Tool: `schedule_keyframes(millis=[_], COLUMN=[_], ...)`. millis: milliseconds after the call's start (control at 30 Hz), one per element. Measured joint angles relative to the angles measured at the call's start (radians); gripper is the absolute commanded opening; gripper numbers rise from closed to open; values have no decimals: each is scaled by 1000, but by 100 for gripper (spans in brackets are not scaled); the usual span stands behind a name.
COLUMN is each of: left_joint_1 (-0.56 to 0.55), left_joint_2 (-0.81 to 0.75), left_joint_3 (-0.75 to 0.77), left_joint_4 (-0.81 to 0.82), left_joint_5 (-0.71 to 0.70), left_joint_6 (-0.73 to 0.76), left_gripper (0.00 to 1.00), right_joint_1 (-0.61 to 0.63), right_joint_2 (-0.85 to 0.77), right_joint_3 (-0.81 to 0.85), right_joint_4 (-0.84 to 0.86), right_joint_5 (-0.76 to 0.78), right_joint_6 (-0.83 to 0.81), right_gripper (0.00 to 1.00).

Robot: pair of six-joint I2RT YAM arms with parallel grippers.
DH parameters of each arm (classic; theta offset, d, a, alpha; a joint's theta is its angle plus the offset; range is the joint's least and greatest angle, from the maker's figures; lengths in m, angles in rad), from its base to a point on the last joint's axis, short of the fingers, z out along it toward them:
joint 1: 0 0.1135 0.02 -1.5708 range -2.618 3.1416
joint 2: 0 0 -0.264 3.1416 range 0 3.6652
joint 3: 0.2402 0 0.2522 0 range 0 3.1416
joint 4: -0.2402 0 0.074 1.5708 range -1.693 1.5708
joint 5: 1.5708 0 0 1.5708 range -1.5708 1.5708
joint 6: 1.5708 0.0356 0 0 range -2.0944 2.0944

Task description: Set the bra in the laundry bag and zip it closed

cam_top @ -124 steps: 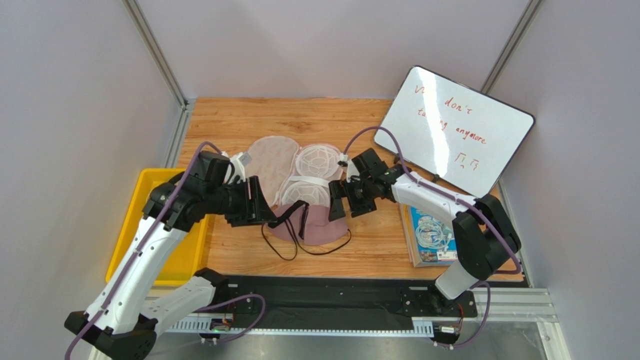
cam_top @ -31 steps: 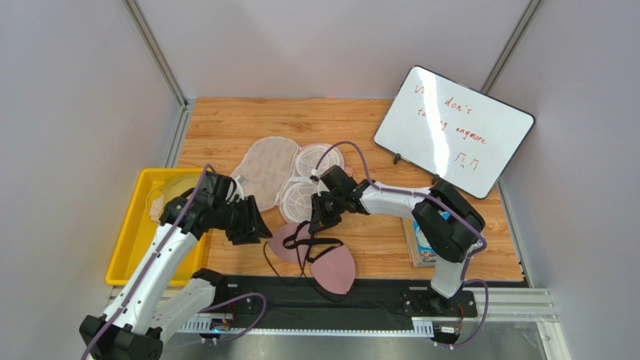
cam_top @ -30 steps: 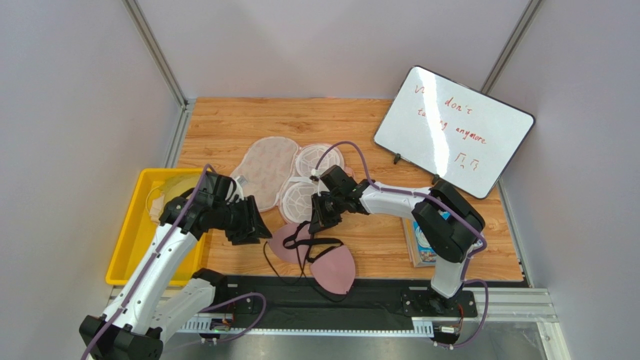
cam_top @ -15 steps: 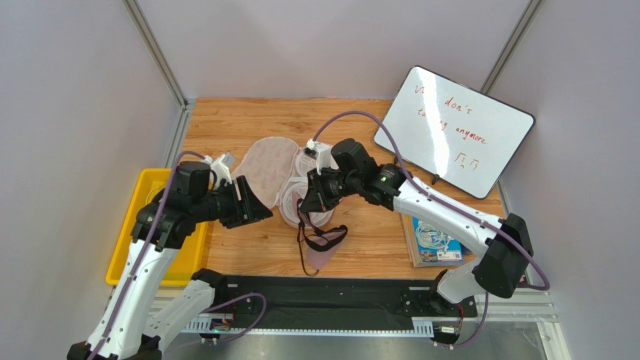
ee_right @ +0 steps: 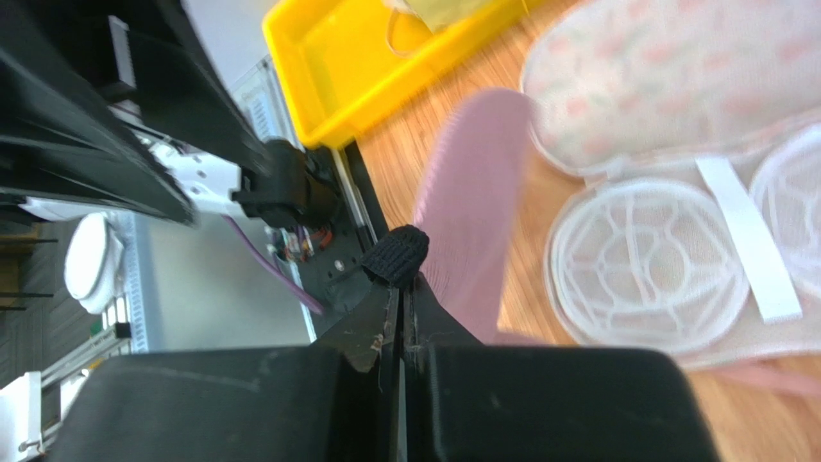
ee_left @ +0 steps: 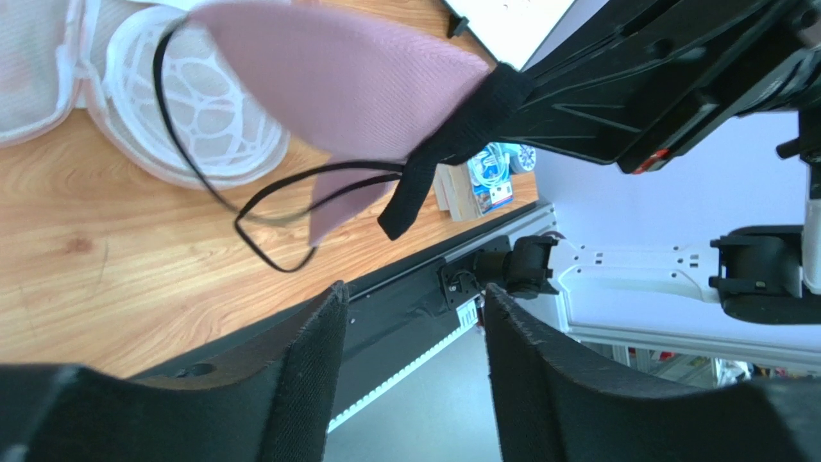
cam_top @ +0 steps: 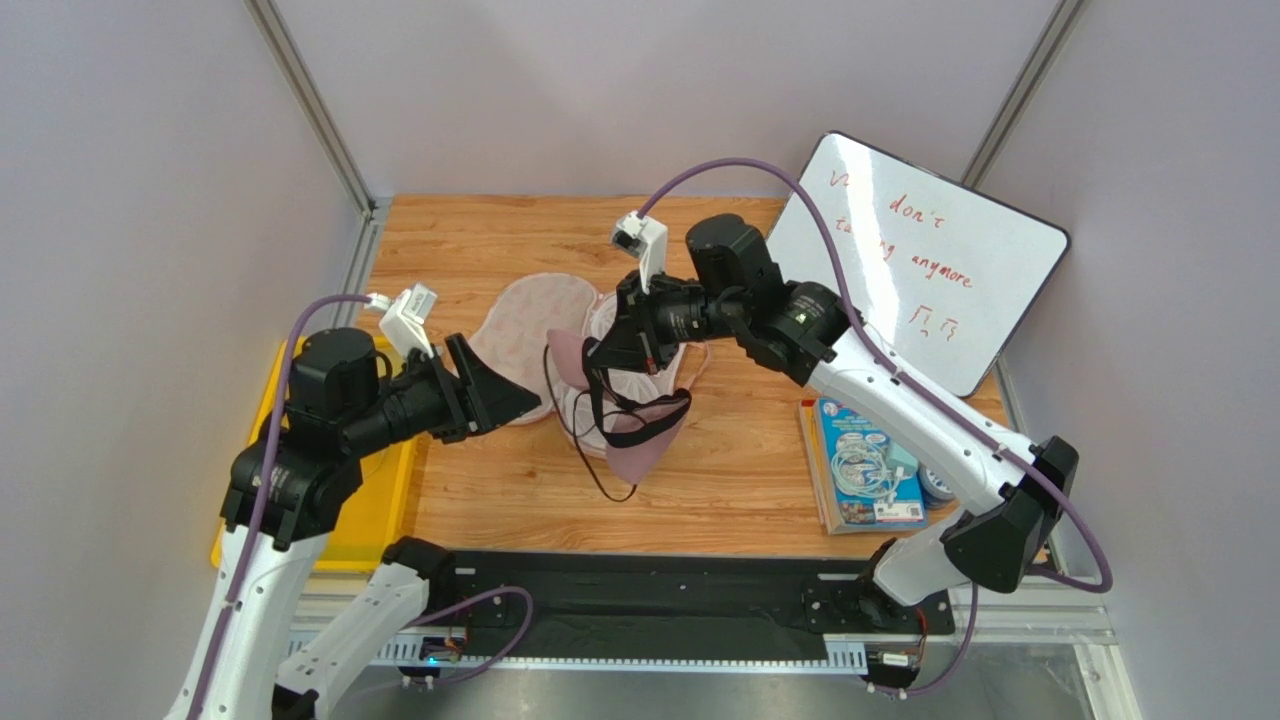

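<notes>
The dusty-pink bra (cam_top: 643,438) hangs in the air by its black band, with my right gripper (cam_top: 604,360) shut on that band (ee_right: 398,254). One cup (ee_right: 472,192) dangles over the near edge of the laundry bag (cam_top: 519,323), which lies open on the wooden table. Its beige printed lid (ee_right: 655,87) is flipped to the left and its white mesh domes (ee_right: 650,265) face up. My left gripper (cam_top: 504,398) stands open and empty just left of the bra, level with it. The left wrist view has the cup (ee_left: 337,87) and straps above and beyond the left gripper (ee_left: 414,294).
A yellow bin (cam_top: 388,483) sits at the table's left edge under my left arm, with pale garments (ee_right: 434,10) in it. A whiteboard (cam_top: 909,255) leans at the back right. A blue packet (cam_top: 864,465) lies at the right front.
My right gripper has lifted the bra off the front of the table and carried it up and back over the bag. My left arm has risen and its jaws have widened.
</notes>
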Motion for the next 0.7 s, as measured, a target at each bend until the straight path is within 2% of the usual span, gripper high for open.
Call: schedule_keyframes(millis=[200,400,533,700], left_joint_1=[0,0,0,0], left_joint_2=[-16,-11,-8,54], left_joint_3=[11,152,188,164], left_joint_4=[72,83,114,152], left_joint_5=[16,45,174,393], left_joint_6=[38,206,303,348], left_gripper=[66,65,65,65], right_joint_1=[-12,-31,-32,-32], right_joint_2=[42,47,45,35], right_joint_3=[119,121,98,65], right_joint_4=[8,7,3,-11], right_joint_5=[-129,-332,-470,-600], right_joint_6=[42,102,138,173], right_gripper=[0,0,0,0])
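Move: The bra hangs by its black strap from the shut right fingers, its middle about 10 cm below that hand and 3 cm to its right. From the open, empty left hand it lies some 11 cm right, 5 cm ahead and 11 cm lower. The open laundry bag lies on the table about 30 cm below both: 12 cm ahead and 3 cm left of the right hand, 18 cm ahead and 5 cm right of the left. Right hand draws the held bra back about 8 cm and up 5; open left rises 8, turning clockwise. ##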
